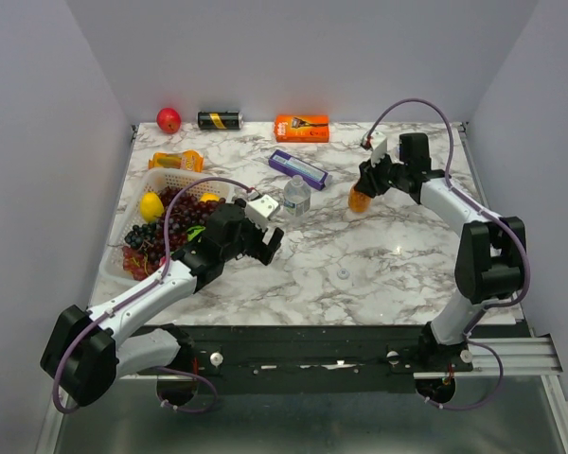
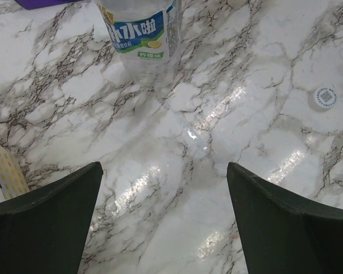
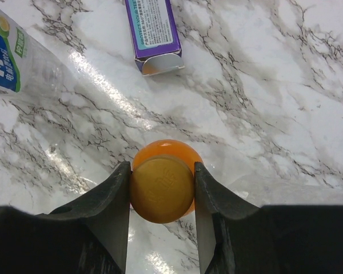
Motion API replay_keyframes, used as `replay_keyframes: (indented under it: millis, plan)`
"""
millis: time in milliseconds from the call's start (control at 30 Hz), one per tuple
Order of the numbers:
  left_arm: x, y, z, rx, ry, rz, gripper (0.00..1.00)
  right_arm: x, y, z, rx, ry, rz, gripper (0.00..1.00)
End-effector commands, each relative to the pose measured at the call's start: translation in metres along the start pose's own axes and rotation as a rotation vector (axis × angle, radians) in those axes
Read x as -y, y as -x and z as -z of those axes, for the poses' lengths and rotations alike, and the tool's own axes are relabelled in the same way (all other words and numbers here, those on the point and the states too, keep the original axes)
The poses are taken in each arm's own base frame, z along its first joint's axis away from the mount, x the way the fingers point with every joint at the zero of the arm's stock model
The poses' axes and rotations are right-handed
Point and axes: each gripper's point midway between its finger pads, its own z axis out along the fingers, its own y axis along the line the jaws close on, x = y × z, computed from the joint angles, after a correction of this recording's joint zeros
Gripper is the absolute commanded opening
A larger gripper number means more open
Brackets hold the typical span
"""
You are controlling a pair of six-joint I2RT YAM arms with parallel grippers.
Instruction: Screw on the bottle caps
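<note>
My right gripper is shut on the orange cap, which sits on top of the short orange bottle standing at the table's back right. A clear bottle with a blue and white label stands upright mid-table, and its label shows at the top of the left wrist view. A whitish cap lies flat on the marble, also visible as the whitish cap to the right of my left gripper. My left gripper hangs open over bare marble, near the clear bottle.
A purple box lies behind the clear bottle. An orange box, a black can and a red fruit line the back edge. At the left stands a white basket of fruit, with an orange packet behind it.
</note>
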Motion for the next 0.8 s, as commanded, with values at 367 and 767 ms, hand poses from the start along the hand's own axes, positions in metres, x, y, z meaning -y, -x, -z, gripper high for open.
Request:
replay_keyframes:
  millis: [367,767]
  plan:
    - [-0.004,0.01,-0.002,0.016,0.006,-0.034,0.99,0.018,0.0,-0.006,0.008,-0.069,-0.011,0.69]
    - [-0.005,0.016,0.002,0.051,0.0,-0.03,0.99,-0.011,0.108,0.018,0.201,0.078,-0.021,0.82]
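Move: The orange bottle, gold cap on top, is still between the right hand's fingers, its middle straight below the hand by about 5 cm. The clear blue-capped bottle stands roughly 7 cm to the right and level with it; the labelled bottle some 17 cm left and 2 cm back; the purple box about 17 cm left and 11 cm ahead. From the left hand the orange bottle lies about 17 cm ahead, 22 cm right and 6 cm lower. Down and slightly forward, under a centimetre each, the right hand first eases the orange bottle onto the table, its half-open fingers then spreading until they let go of it. With the gap wide, the hand climbs away from the gold cap, quickening to about 5 cm up while drifting a further couple of centimetres forward and a little left. ##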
